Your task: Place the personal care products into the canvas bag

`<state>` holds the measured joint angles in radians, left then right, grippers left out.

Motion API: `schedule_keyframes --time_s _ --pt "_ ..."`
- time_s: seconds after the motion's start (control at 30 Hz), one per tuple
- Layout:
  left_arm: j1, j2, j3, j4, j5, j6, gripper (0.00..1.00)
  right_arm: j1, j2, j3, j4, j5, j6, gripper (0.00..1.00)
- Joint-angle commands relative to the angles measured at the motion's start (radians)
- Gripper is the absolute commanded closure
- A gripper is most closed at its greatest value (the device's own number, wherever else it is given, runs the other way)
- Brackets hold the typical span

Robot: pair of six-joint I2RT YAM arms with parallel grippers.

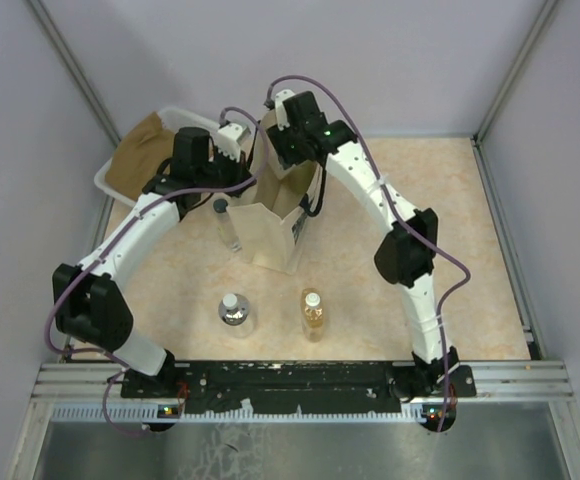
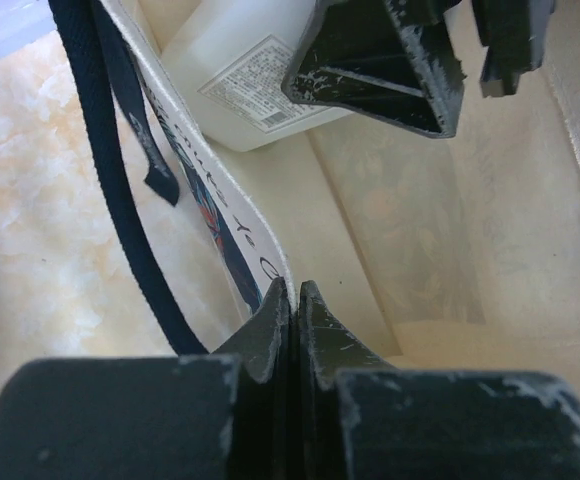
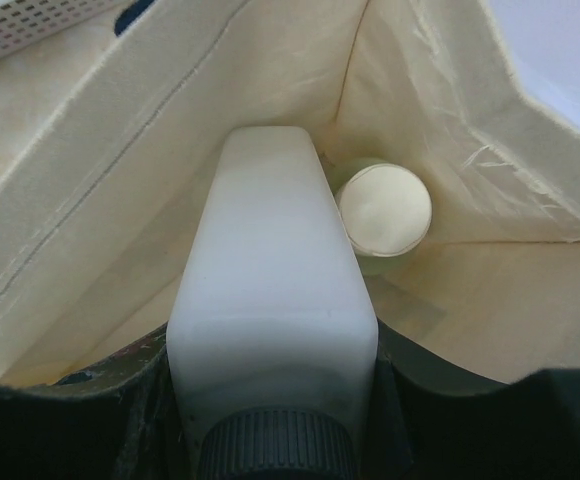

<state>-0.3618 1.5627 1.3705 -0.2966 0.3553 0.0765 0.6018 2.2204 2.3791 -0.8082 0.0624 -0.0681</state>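
Observation:
The canvas bag [image 1: 270, 235] stands upright at the table's middle back. My left gripper [image 1: 250, 178] is shut on the bag's left rim [image 2: 270, 265], with the cloth pinched between the jaws [image 2: 292, 292]. My right gripper [image 1: 290, 160] reaches down into the bag's mouth, shut on the square whitish bottle [image 3: 270, 290] with its black cap [image 3: 275, 448] toward the camera. That bottle also shows in the left wrist view [image 2: 245, 75]. The olive-green bottle's cream cap [image 3: 383, 207] shows inside the bag. The slim clear bottle [image 1: 228, 222], the silvery bottle [image 1: 235, 310] and the amber bottle [image 1: 313, 313] stand on the table.
A white plastic tub [image 1: 120, 190] with brown cloth [image 1: 142, 155] stands at the back left, behind my left arm. Grey walls enclose the table on three sides. The bag's black handle [image 2: 120, 190] hangs outside its left wall.

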Motion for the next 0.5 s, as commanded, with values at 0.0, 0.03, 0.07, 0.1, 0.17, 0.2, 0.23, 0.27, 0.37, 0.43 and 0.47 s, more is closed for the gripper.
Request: schedule_keyframes --time_s 0.0,0.03,0.07,0.1,0.17,0.2,0.23,0.27,0.37,0.43,0.47 --pt "0.003 -0.05 -0.017 0.016 0.03 -0.017 1.0 0.007 -0.005 0.1 0.134 -0.003 0.022 1.0" --pt "0.003 -0.053 -0.017 0.017 0.033 -0.019 1.0 0.008 0.002 0.099 0.133 0.013 0.023 1.0" --pt "0.003 -0.055 -0.018 0.017 0.034 -0.02 1.0 0.007 0.009 0.099 0.131 0.028 0.025 1.0" --pt "0.003 -0.057 -0.019 0.019 0.037 -0.021 1.0 0.007 0.017 0.1 0.13 0.043 0.028 1.0" --pt "0.003 -0.06 -0.019 0.019 0.038 -0.023 1.0 0.006 0.035 0.101 0.13 0.073 0.041 1.0" --pt "0.003 -0.063 -0.02 0.02 0.04 -0.023 1.0 0.005 0.043 0.104 0.129 0.084 0.051 1.0" --pt "0.003 -0.064 -0.022 0.02 0.042 -0.024 1.0 0.004 0.054 0.111 0.128 0.091 0.061 1.0" --pt "0.003 -0.064 -0.023 0.021 0.043 -0.025 1.0 0.002 0.065 0.118 0.123 0.097 0.071 1.0" --pt "0.003 -0.064 -0.025 0.02 0.044 -0.025 1.0 -0.002 0.096 0.139 0.112 0.131 0.1 1.0" --pt "0.003 -0.064 -0.026 0.02 0.043 -0.025 1.0 -0.002 0.103 0.14 0.114 0.141 0.11 0.95" --pt "0.003 -0.063 -0.026 0.021 0.045 -0.025 1.0 -0.003 0.104 0.139 0.118 0.144 0.111 0.89"
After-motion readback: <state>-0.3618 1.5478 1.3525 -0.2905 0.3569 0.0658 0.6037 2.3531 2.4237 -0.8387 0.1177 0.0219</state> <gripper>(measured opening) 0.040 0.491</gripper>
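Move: The right hand already has the white bottle at the canvas bag's mouth. Its place on the bag floor lies about 20 cm below and 4 cm ahead. The green bottle stands in the bag some 6 cm ahead, 4 cm right and 14 cm down; the pinched rim is about 6 cm back, 7 cm left, at hand height. From the left hand, that floor place is roughly 10 cm ahead, 7 cm right and 20 cm down. Still gripping the white bottle, the right hand sinks about 6 cm into the bag; left holds the rim. ##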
